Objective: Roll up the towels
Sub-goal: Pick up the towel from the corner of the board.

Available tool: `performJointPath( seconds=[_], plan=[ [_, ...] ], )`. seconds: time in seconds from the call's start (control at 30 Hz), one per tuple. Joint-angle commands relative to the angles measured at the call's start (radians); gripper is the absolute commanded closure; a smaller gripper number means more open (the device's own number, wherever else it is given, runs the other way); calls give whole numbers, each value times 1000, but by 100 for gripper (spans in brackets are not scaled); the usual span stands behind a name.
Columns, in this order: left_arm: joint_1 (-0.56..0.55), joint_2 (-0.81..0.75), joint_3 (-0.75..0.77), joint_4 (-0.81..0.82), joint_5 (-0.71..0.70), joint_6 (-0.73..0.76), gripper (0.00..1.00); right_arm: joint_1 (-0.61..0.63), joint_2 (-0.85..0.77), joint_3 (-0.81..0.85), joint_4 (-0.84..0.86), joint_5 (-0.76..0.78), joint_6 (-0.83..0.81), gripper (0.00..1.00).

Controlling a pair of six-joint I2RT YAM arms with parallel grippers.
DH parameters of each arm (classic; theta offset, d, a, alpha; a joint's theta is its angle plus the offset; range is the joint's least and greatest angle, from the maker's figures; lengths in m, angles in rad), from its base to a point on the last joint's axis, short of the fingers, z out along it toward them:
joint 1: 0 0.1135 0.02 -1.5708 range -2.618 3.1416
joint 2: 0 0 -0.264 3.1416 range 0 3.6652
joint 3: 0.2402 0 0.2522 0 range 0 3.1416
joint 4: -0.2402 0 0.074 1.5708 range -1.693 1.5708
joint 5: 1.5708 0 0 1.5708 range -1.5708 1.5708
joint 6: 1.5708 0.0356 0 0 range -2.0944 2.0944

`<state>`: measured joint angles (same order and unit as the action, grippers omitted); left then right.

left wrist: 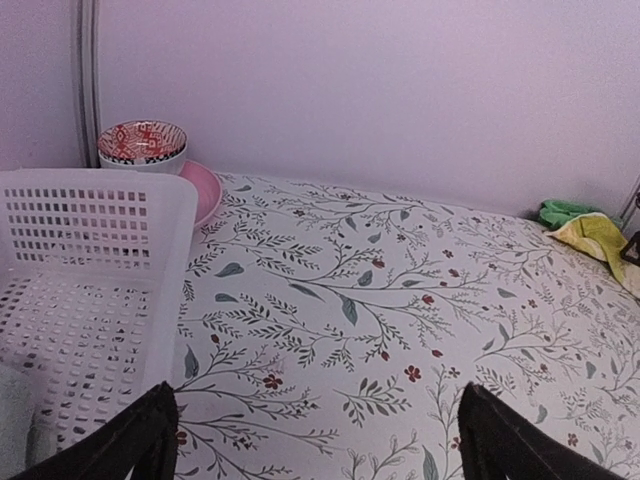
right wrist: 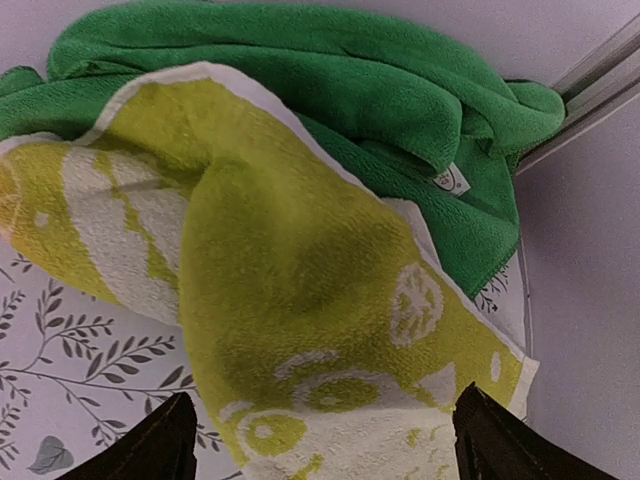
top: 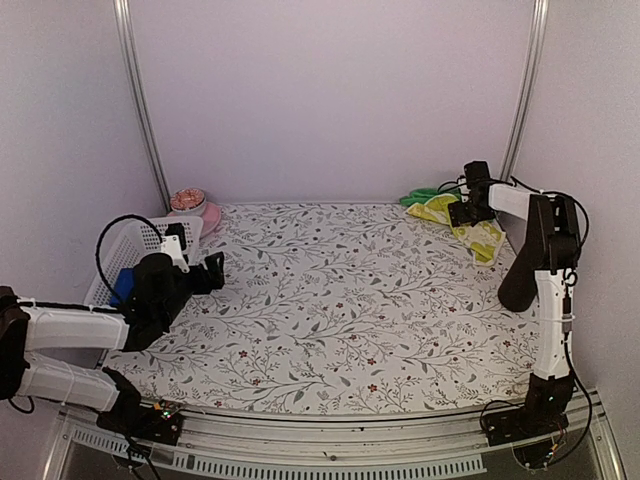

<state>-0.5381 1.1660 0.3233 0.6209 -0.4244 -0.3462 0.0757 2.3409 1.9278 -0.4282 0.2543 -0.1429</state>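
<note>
Two towels lie crumpled together in the far right corner of the table. The yellow-lime towel (top: 472, 230) (right wrist: 290, 290) with pale markings lies partly over the plain green towel (top: 424, 195) (right wrist: 350, 80). My right gripper (top: 467, 212) (right wrist: 320, 450) hovers right over the yellow towel, open, its dark fingertips (right wrist: 165, 445) standing wide on either side of the cloth. On the left side of the table my left gripper (top: 205, 272) (left wrist: 320, 440) is open above bare tablecloth, holding nothing. In the left wrist view both towels are small at the far right, yellow (left wrist: 600, 235) and green (left wrist: 565, 210).
A white mesh basket (top: 125, 255) (left wrist: 90, 260) stands at the left edge beside my left gripper. Behind it a patterned bowl (top: 187, 200) (left wrist: 142, 145) sits in a pink bowl (top: 208, 217) (left wrist: 203, 190). Walls and metal rails close in the corner around the towels.
</note>
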Motion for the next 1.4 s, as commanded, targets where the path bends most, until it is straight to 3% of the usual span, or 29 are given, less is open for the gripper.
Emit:
performJointPath(
  seconds=[0.0,0.63,0.87,1.03,1.23,1.37],
  plan=[
    [-15,-14,-18,53,3,-6,3,-13,50,40,-12,-4,-5,13],
    [-16,8,-4,53,23,4,3,-16,60,4,-21,-177,-14,24],
    [-15,8,-1,51,29,4,3,-16,101,8,-21,-50,-11,31],
    [-15,14,3,48,38,6,3,-16,109,8,-21,-58,-27,50],
    [-16,34,15,46,50,6,3,-15,53,4,-15,-74,-27,96],
    [-15,46,21,44,54,7,3,-6,-59,-33,8,-93,-24,98]
  ],
)
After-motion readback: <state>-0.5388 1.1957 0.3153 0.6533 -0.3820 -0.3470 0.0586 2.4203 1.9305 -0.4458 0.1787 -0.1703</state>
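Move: The yellow towel lies nearly straight below the right hand, its bunched fold some 6 cm down and about 1 cm nearer the base. The green towel is roughly 13 cm ahead of that hand and 2 cm to its left, about 5 cm lower; the black cylinder stands about 28 cm back and 8 cm to the right, at much the same height. From the left hand the yellow towel is about 28 cm ahead, 74 cm to the right and 14 cm lower. Down onto the yellow towel in two stages, about 5 cm in all: the right hand first sinks some 3 cm, swaying a little right and then left without ending up sideways, then dips again to the cloth. Its wide-open fingers narrow slowly, then snap shut during the second dip and pinch the lower part of the fold between their tips, still slanting forward and down. ##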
